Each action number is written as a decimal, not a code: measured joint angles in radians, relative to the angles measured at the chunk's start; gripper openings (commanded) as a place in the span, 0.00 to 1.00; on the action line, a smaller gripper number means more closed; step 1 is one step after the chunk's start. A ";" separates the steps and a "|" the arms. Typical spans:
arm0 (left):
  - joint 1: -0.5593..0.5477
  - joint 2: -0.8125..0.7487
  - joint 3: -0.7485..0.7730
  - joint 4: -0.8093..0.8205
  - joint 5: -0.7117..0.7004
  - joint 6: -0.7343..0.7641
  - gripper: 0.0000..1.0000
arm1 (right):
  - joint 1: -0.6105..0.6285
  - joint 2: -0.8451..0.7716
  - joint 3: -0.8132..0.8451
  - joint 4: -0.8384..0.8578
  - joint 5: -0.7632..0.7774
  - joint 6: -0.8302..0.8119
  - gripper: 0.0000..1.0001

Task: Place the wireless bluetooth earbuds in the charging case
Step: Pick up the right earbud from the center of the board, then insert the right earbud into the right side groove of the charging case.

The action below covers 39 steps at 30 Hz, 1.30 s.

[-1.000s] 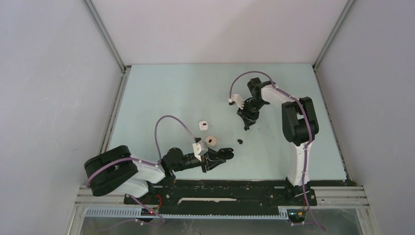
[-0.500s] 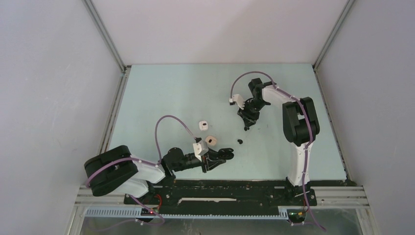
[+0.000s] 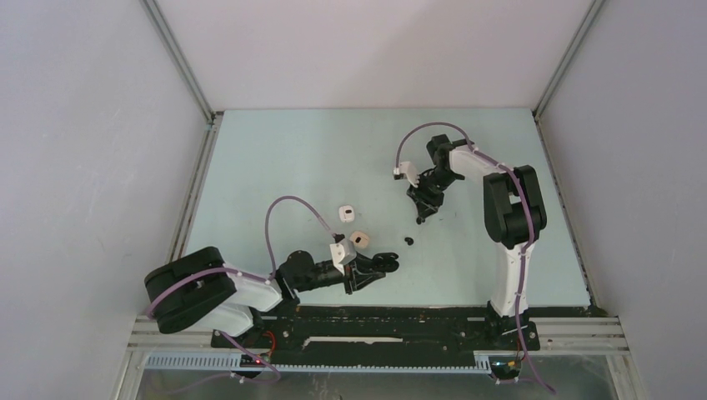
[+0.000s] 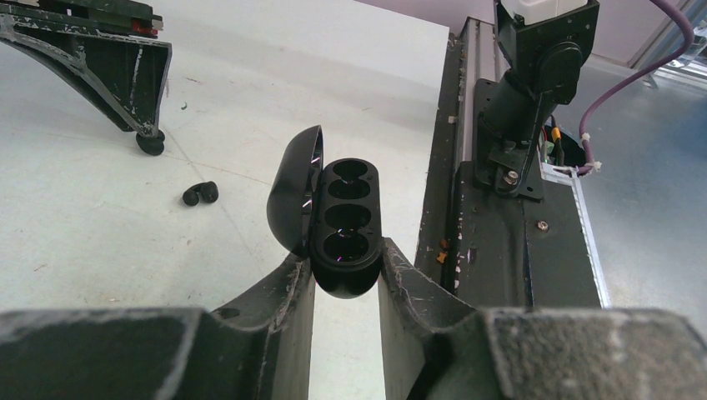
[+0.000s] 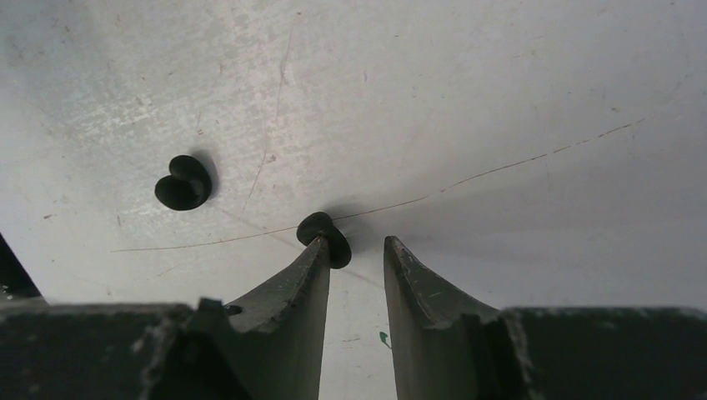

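The black charging case (image 4: pixel 343 218) stands with its lid swung open and its dark sockets showing, and my left gripper (image 4: pixel 346 267) is shut on its lower end. In the top view that gripper (image 3: pixel 380 265) lies low near the front edge. My right gripper (image 5: pixel 357 244) points down at the table with its jaws apart and nothing between them. One black earbud (image 5: pixel 323 237) rests on the table against the tip of its left finger. A second black earbud (image 5: pixel 183 183) lies loose to the left, and also shows as the earbud (image 3: pixel 408 241) between the two arms.
Two small pale cases, one white (image 3: pixel 346 214) and one beige (image 3: pixel 359 238), sit on the pale table (image 3: pixel 275 167) just beyond the left gripper. The black base rail (image 4: pixel 500 250) runs along the near edge. Grey walls enclose the table.
The right wrist has shifted slightly to the right above the earbud, its jaws a touch narrower. The left arm and the case have not moved.
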 measured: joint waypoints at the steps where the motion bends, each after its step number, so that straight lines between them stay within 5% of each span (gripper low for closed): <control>1: 0.000 0.002 0.002 -0.001 0.001 0.000 0.01 | -0.001 0.000 -0.001 -0.004 -0.006 -0.002 0.30; 10: 0.000 0.005 0.016 -0.011 0.010 0.000 0.01 | -0.005 -0.001 -0.002 -0.072 -0.045 -0.020 0.06; 19: 0.000 0.009 0.016 -0.013 0.017 0.000 0.01 | -0.016 -0.042 -0.052 -0.100 -0.082 -0.015 0.02; 30: 0.000 0.008 0.016 -0.009 0.018 -0.008 0.00 | 0.018 -0.639 -0.212 -0.085 -0.178 0.093 0.00; 39: 0.020 0.018 0.011 0.075 0.040 -0.039 0.00 | 0.295 -0.926 -0.365 -0.080 -0.213 0.179 0.00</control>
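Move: The earbud I want lies about 2 cm back of my right fingertips, with no real offset left or right and at their height on the board. The other black earbud is some 9 cm back and 3 cm left of that hand. The open black case in my left fingers stands roughly 19 cm back, 11 cm left and 11 cm above it. From my left hand the wanted earbud is about 18 cm ahead, 13 cm right and 11 cm down. I ease my right hand back about 2.5 cm just above the board and close its fingers, pinching the earbud. Then I lift it close to 20 cm while sweeping back another 16 cm or so and some 5 cm left towards the open case, swinging the fingertips up from steeply down to point more leftward. My left hand keeps its hold on the case and rises about 1.5 cm late on. ##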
